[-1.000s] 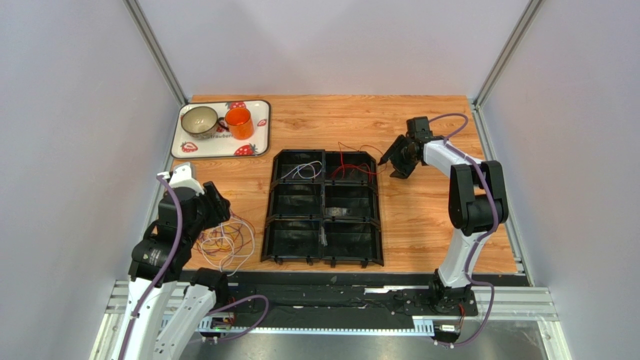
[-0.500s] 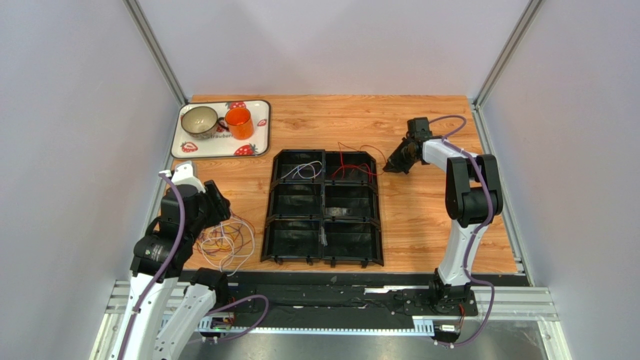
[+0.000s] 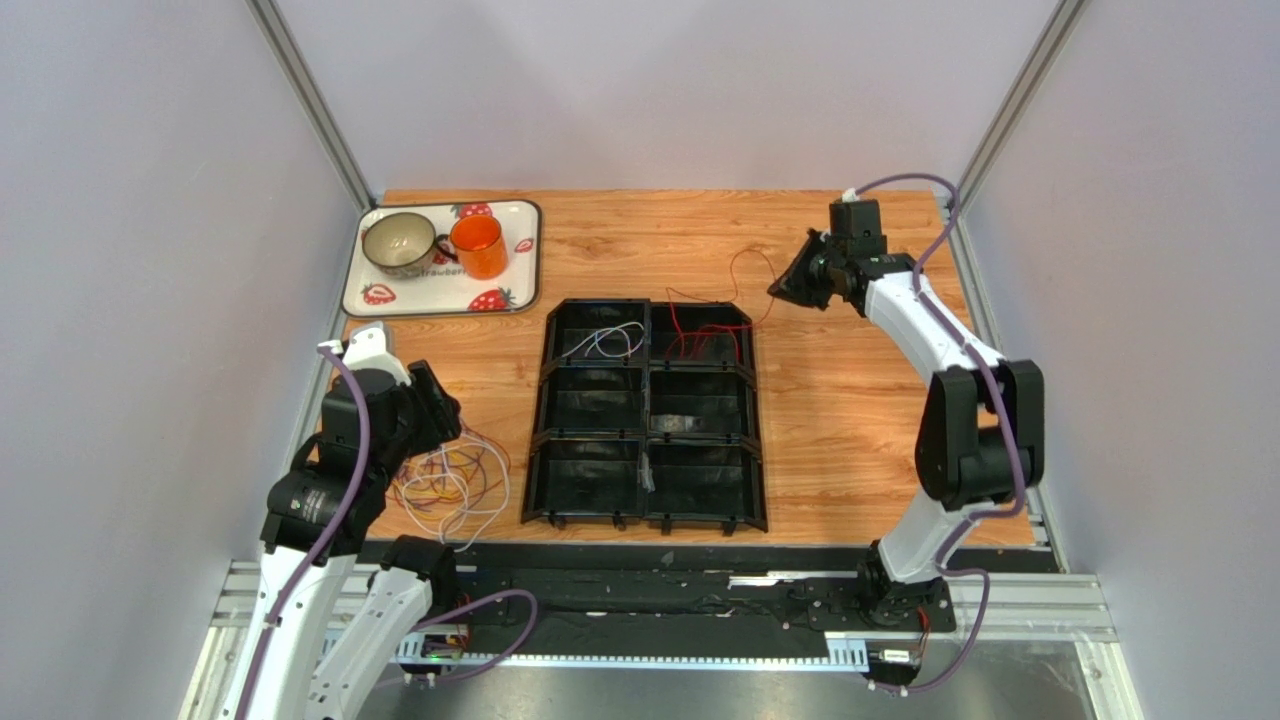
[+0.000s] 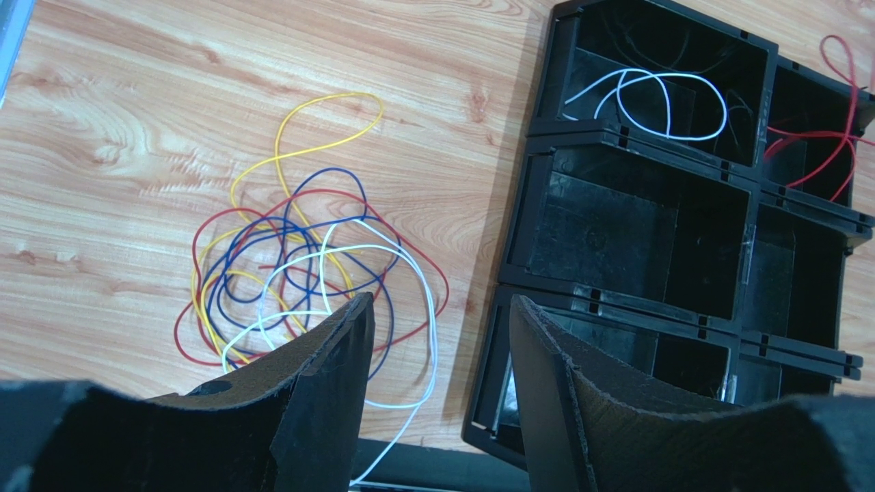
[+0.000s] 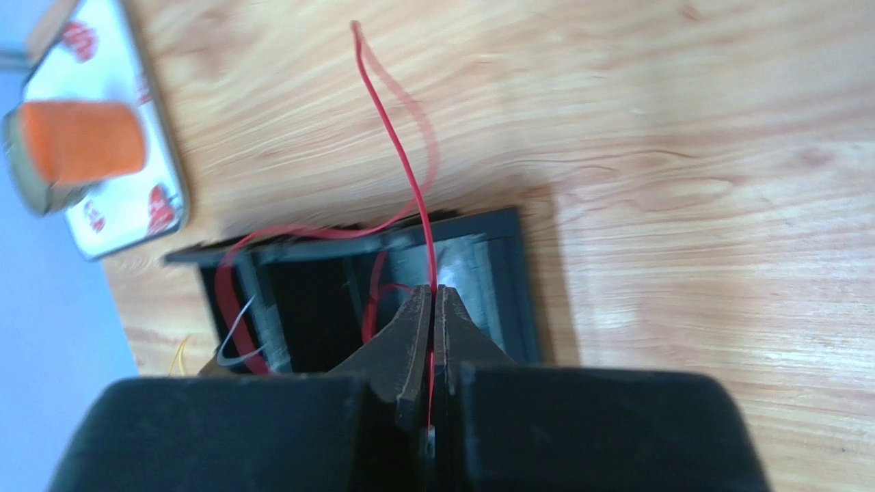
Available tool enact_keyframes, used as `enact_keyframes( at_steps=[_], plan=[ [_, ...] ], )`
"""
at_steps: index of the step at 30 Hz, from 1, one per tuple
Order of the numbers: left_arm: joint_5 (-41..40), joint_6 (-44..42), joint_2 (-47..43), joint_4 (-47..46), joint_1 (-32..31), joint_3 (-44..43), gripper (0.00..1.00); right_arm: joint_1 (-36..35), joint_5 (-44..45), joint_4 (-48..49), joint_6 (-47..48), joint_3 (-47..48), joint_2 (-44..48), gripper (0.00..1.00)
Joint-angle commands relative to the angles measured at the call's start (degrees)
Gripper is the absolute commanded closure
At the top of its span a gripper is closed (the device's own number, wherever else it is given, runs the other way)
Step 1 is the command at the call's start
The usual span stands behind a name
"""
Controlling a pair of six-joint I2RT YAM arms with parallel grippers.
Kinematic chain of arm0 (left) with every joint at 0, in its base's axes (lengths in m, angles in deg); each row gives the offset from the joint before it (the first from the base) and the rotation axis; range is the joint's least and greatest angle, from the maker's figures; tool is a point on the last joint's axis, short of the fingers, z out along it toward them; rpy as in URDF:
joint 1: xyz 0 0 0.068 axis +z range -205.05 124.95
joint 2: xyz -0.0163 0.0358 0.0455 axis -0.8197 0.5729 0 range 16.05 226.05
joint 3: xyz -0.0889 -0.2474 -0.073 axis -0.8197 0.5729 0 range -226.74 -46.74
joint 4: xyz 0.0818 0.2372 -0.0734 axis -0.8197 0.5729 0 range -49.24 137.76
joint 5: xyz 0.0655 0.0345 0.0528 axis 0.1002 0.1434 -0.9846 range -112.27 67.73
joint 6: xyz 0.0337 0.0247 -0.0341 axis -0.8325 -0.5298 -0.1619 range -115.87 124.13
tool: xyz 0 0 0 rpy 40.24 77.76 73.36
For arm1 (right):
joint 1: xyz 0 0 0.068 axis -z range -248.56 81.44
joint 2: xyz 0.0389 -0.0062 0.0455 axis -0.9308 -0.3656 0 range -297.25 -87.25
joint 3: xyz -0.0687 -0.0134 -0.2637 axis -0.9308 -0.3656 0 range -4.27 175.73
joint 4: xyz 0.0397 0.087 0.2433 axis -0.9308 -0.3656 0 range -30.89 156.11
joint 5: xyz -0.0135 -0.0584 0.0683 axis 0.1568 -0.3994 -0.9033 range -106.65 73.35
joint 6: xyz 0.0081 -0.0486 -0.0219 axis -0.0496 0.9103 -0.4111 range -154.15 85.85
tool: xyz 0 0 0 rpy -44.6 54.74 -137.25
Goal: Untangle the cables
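A tangle of red, blue, yellow and white cables [image 4: 298,269] lies on the wooden table at the front left [image 3: 451,483]. My left gripper [image 4: 436,320] hangs open above its right edge, holding nothing. A white cable [image 4: 642,103] rests in the back left compartment of the black divided tray [image 3: 751,450]. My right gripper [image 5: 432,294] is shut on a red cable [image 5: 403,154], whose other end trails into the tray's back right compartment [image 3: 699,338]. In the top view this gripper [image 3: 784,287] is raised behind the tray's back right corner.
A white strawberry-print tray [image 3: 519,255] at the back left carries a grey mug [image 3: 398,240] and an orange cup [image 3: 478,246]. The orange cup [image 5: 82,144] also shows in the right wrist view. Grey walls and metal posts bound the table.
My right gripper closed on the red cable, then rose, pulling the cable up from the tray. The left arm has stayed put.
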Motion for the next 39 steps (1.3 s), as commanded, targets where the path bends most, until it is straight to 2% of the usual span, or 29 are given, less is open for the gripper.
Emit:
enact_keyframes(
  at_steps=[1,9,15,21,27,39],
  plan=[
    [-0.6,0.21,-0.63,-0.61,0.38,-0.45,0.4,-3.82,1.13,-1.25,5.98,1.23,6.49,1.0],
    [-0.51,0.12,-1.34,-0.7,0.38,-0.45,0.4,-11.12,3.42,-2.67,10.03,-3.42,15.36,1.0],
    [-0.51,0.12,-1.78,-0.7,0.38,-0.36,0.4,-16.22,5.08,-4.43,9.86,-6.32,18.09,1.0],
    [-0.42,0.12,-2.22,-0.79,0.38,-0.28,0.4,-17.54,7.55,-6.1,8.45,-8.18,22.05,1.0],
    [-0.51,0.21,-3.09,-0.79,0.38,-0.1,0.41,-17.54,10.19,-8.65,8.1,-7.38,18.81,1.0],
    [-1.56,0.65,-3.8,-0.43,0.38,-0.01,0.41,-17.46,8.87,-7.6,8.1,3.25,5.37,1.0]
  ],
)
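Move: My right hand holds the red cable near its end, and the rest trails into the organizer's far right compartment, whose middle is about 8 cm to my left, level with me fore and aft and some 12 cm below. The white cable lies about 15 cm farther left of it in the far left compartment; the middle right compartment is some 12 cm nearer me than the far right one. From my left hand, that far right compartment is about 24 cm ahead, 37 cm right and 20 cm down. With the red cable still pinched in my shut fingers, I swing my right hand back about 11 cm and left about 8 cm, rising at first, then sinking. I end by easing some 3 cm forward and down above the near side of the far right compartment, the wrist having turned nearly 20 degrees counter-clockwise and its left side having dipped. ##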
